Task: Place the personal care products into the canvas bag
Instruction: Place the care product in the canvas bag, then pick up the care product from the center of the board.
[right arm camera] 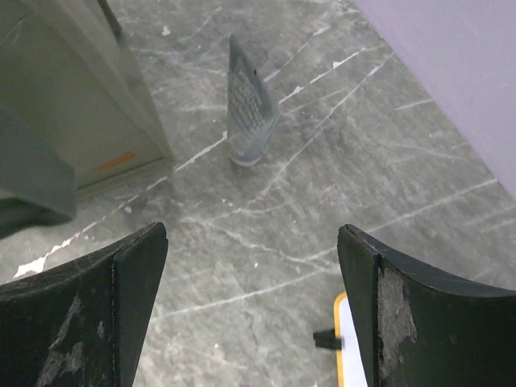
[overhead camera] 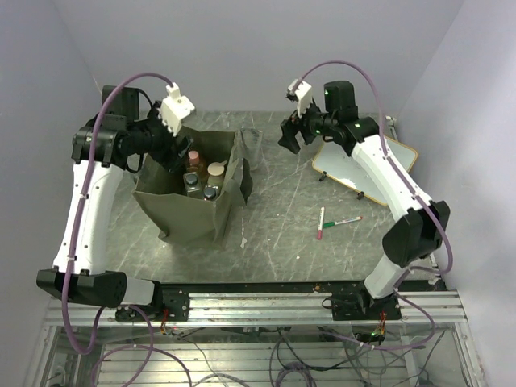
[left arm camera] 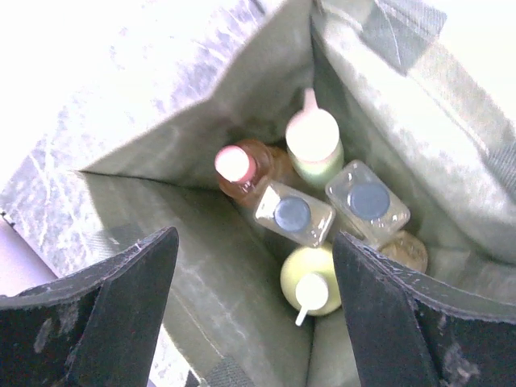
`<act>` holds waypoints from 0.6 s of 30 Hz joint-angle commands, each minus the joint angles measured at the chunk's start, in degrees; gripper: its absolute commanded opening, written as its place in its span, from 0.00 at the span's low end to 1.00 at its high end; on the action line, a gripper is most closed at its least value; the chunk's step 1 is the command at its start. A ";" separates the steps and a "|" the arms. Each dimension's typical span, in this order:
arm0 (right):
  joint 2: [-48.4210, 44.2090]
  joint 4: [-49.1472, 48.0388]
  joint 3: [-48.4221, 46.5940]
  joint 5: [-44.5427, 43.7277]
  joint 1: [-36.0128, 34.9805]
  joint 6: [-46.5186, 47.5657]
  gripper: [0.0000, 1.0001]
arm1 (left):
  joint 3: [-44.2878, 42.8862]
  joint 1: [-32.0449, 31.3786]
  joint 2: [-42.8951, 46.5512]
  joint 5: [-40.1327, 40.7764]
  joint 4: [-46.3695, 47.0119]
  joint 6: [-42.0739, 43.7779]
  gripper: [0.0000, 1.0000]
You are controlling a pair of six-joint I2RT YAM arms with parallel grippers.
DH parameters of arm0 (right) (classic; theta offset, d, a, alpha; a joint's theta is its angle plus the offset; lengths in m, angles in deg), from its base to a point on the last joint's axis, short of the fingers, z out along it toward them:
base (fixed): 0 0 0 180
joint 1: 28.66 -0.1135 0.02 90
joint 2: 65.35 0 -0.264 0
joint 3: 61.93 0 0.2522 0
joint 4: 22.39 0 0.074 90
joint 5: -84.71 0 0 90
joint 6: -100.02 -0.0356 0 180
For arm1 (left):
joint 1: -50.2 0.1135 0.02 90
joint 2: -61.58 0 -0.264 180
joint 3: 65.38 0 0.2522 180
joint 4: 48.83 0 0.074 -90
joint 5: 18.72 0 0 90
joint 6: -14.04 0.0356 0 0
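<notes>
The olive canvas bag (overhead camera: pixel 181 211) stands open at the left of the table. Inside it, in the left wrist view, stand an amber bottle (left arm camera: pixel 235 165), a pale green bottle with a beige cap (left arm camera: pixel 313 137), two clear bottles with dark caps (left arm camera: pixel 292 214) (left arm camera: pixel 368 200) and a yellow-green pump bottle (left arm camera: pixel 310 278). My left gripper (left arm camera: pixel 254 306) hangs open over the bag's mouth (overhead camera: pixel 173 157), holding nothing. A clear tube (right arm camera: pixel 250 113) stands upright on the table beside the bag (right arm camera: pixel 72 89). My right gripper (right arm camera: pixel 254 306) is open above the bare table, short of the tube (overhead camera: pixel 289 137).
A white-faced whiteboard (overhead camera: pixel 367 165) lies at the back right, its yellow edge (right arm camera: pixel 347 339) just under my right fingers. A red pen (overhead camera: pixel 321 222) and a green pen (overhead camera: pixel 343 220) lie on the table right of centre.
</notes>
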 commanded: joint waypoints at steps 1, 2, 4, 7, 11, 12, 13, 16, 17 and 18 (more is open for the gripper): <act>5.55 -3.97 -5.21 1.38 -0.17 -0.87 0.87 | -4.95 0.60 0.55 0.75 5.30 -8.73 0.87; 6.80 -4.47 -6.14 1.65 -0.17 -0.84 0.87 | -5.47 0.81 0.61 1.51 5.79 -9.48 0.88; 9.27 -5.45 -7.85 2.14 -0.17 -0.62 0.87 | -6.14 1.18 0.96 3.55 6.75 -10.46 0.88; 12.81 -6.74 -10.35 3.31 -0.24 -0.66 0.88 | -6.57 1.78 1.24 6.40 8.36 -11.95 0.89; 18.04 -8.37 -13.61 4.94 -0.26 -1.67 0.88 | -6.76 2.65 0.95 10.15 9.90 -13.93 0.90; 19.18 -8.82 -14.46 5.32 -0.26 -2.06 0.88 | -6.96 2.96 0.68 11.06 10.02 -14.38 0.90; 19.60 -9.33 -15.06 5.65 -0.23 -2.23 0.88 | -7.16 3.38 0.30 11.98 10.05 -14.75 0.91; 23.73 -10.06 -16.87 6.71 -0.39 -2.18 0.88 | -7.66 4.94 -0.59 13.64 9.94 -15.39 0.91; 24.66 -10.07 -17.68 7.10 -0.43 -1.78 0.88 | -7.90 5.46 -0.90 13.80 9.71 -15.44 0.91; 25.53 -10.12 -18.23 7.54 -0.50 -1.35 0.88 | -8.04 5.99 -1.11 14.03 9.59 -15.56 0.91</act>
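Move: The clear tube, standing cap-down on the far side of the table, is about 10 cm ahead of the open right hand, 10 cm to its left and some 15 cm below. From that same hand, the canvas bag's middle lies roughly 26 cm left and 6 cm back, the whiteboard some 28 cm right and 10 cm ahead, and the markers 13 cm right and 14 cm back. From the empty left hand, the tube is about 20 cm ahead and 19 cm right; the bag sits just ahead and below. The right hand reaches forward towards the clear tube, about 8.5 cm, sinking more steeply as it goes and slanting left by some 5 cm each, with the fingers kept wide open and the wrist nearly unchanged. Meanwhile the empty left hand withdraws from above the canvas bag, first climbing about 5 cm, then swinging left and a little forward while turning some 20 degrees counter-clockwise, its fingers still open. ##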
